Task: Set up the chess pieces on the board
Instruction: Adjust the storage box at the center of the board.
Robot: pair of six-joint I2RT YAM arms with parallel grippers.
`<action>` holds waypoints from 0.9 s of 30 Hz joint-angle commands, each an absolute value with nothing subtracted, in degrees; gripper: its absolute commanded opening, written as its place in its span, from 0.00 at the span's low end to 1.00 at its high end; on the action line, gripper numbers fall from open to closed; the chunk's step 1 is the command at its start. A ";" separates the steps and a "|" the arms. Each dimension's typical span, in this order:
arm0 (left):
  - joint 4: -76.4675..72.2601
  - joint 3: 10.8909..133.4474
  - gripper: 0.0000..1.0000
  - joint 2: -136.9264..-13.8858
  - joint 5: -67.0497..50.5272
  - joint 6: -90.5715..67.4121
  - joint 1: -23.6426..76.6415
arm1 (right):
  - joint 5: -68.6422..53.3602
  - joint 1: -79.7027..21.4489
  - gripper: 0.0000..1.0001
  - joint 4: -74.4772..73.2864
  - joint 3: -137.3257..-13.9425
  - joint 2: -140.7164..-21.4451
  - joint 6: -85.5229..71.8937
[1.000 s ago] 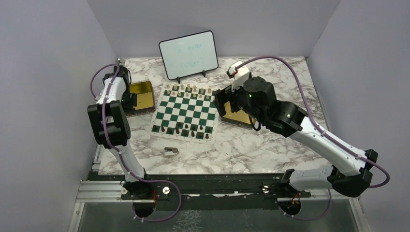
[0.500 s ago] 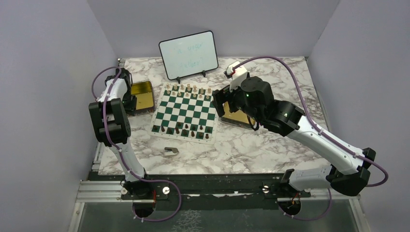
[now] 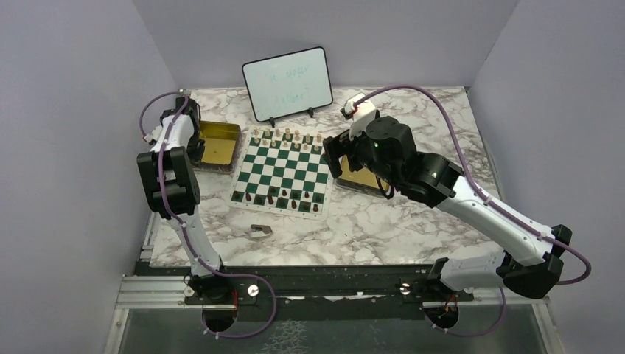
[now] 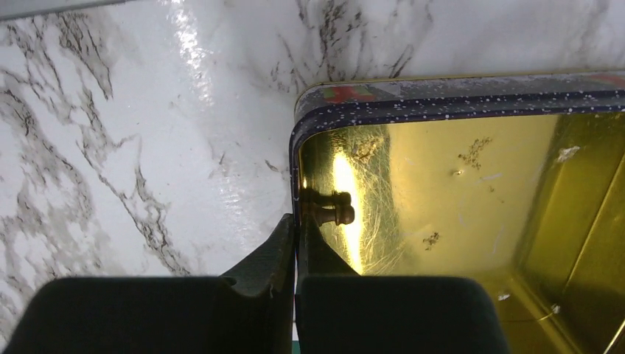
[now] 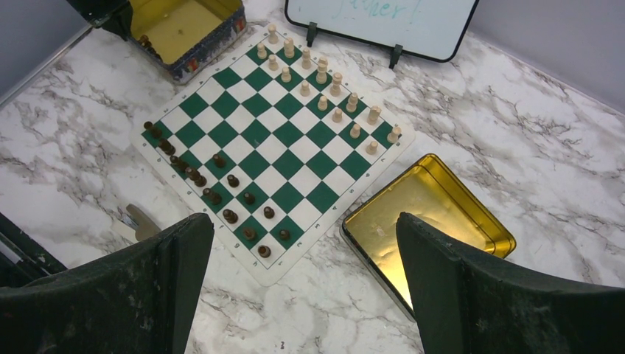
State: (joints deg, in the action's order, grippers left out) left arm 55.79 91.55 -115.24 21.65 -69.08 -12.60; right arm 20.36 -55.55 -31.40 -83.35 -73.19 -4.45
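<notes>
The green and white board [image 3: 280, 171] lies mid-table and also shows in the right wrist view [image 5: 273, 140]. Light tan pieces [image 3: 287, 137] fill its far rows. Dark brown pieces [image 3: 284, 198] stand unevenly along its near rows. My left gripper [image 4: 296, 225] is shut on the near wall of the left gold tin [image 4: 457, 184], one finger outside and one inside. A dark pawn [image 4: 332, 209] lies inside against that wall, just past the fingertips. My right gripper [image 5: 302, 221] is open and empty, held high over the board's right edge and the right gold tin [image 5: 435, 214].
The left tin [image 3: 217, 144] sits left of the board and the right tin [image 3: 361, 179] sits to its right. A white whiteboard [image 3: 287, 82] stands behind the board. A small brownish-grey stapler [image 3: 260, 231] lies in front of the board.
The left gripper has swung and shut on the left tin's wall. The tin has turned and shifted slightly towards the board. The right arm has edged a little left.
</notes>
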 commanded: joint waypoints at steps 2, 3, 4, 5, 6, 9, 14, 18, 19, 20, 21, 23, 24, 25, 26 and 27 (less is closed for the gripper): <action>55.20 97.07 0.00 -114.97 25.09 -64.33 -12.17 | 20.83 -55.72 1.00 -30.47 -84.62 -73.22 -4.39; 55.11 97.64 0.00 -114.77 25.55 -63.81 -12.21 | 20.83 -55.72 1.00 -30.49 -84.64 -73.20 -4.39; 55.18 98.35 0.00 -114.72 26.21 -63.14 -12.22 | 20.83 -55.72 1.00 -30.43 -84.59 -73.15 -4.43; 55.19 99.03 0.00 -114.78 27.09 -62.42 -12.22 | 20.81 -55.72 1.00 -30.47 -84.53 -73.07 -4.44; 55.09 99.72 0.00 -114.76 27.93 -61.73 -12.22 | 20.76 -55.70 1.00 -30.44 -84.47 -73.04 -4.47; 54.82 101.75 0.00 -115.18 29.87 -58.63 -12.22 | 20.65 -55.72 1.00 -30.55 -84.31 -72.95 -4.31; 52.27 101.86 0.00 -114.48 29.63 -47.42 -12.16 | 20.32 -55.72 1.00 -30.59 -84.31 -73.05 -4.34; 47.00 98.80 0.00 -112.46 26.84 -35.65 -12.21 | 19.70 -55.72 1.00 -30.12 -83.91 -72.96 -4.48; 46.51 98.60 0.00 -112.49 26.05 -32.92 -12.22 | 19.54 -55.71 1.00 -29.92 -83.81 -72.87 -4.42; 45.66 98.06 0.00 -112.15 24.93 -30.10 -12.22 | 19.51 -55.72 1.00 -29.96 -83.77 -72.74 -4.21; 44.70 97.37 0.00 -111.71 24.20 -27.65 -12.22 | 19.51 -55.71 1.00 -29.99 -83.69 -72.65 -4.01; 43.02 95.90 0.00 -110.39 24.81 -23.19 -12.21 | 19.60 -55.72 1.00 -30.26 -83.60 -72.23 -3.87; 42.51 95.57 0.00 -109.92 25.72 -21.30 -12.29 | 19.68 -55.72 1.00 -30.46 -83.42 -71.90 -3.85; 41.56 95.39 0.00 -109.58 25.75 -18.77 -12.42 | 19.69 -55.71 1.00 -30.61 -83.16 -71.56 -3.95; 40.80 95.40 0.00 -109.31 24.82 -16.20 -12.58 | 19.61 -55.70 1.00 -30.67 -82.77 -71.09 -4.21; 39.92 95.43 0.00 -109.18 23.95 -13.76 -12.71 | 19.52 -55.70 1.00 -30.85 -82.09 -70.57 -4.55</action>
State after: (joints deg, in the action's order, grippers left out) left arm 46.11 95.37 -114.08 25.82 -27.24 -12.36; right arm 20.23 -55.55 -31.40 -83.33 -73.06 -4.45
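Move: The left hand already has its fingers shut on the near wall of the storage box, towards the box's left corner; the box's middle lies about 9 cm ahead, 6 cm to the right and 3 cm below. A dark pawn lies inside, roughly 2 cm ahead, 1 cm left and 5 cm down. The chessboard's middle is some 33 cm right, 4 cm back and 5 cm below. For the right hand, the storage box lies around 20 cm ahead, 43 cm left and 31 cm below. Still pinching the storage box's near wall, the left hand lifts about 5 cm while going some 3.5 cm forward and 3 cm to the left. It then sinks back about 1 cm as the wrist swings the box clockwise by some 35 degrees, also tipping the hand's left side up about 15 degrees. The fingers stay shut. ##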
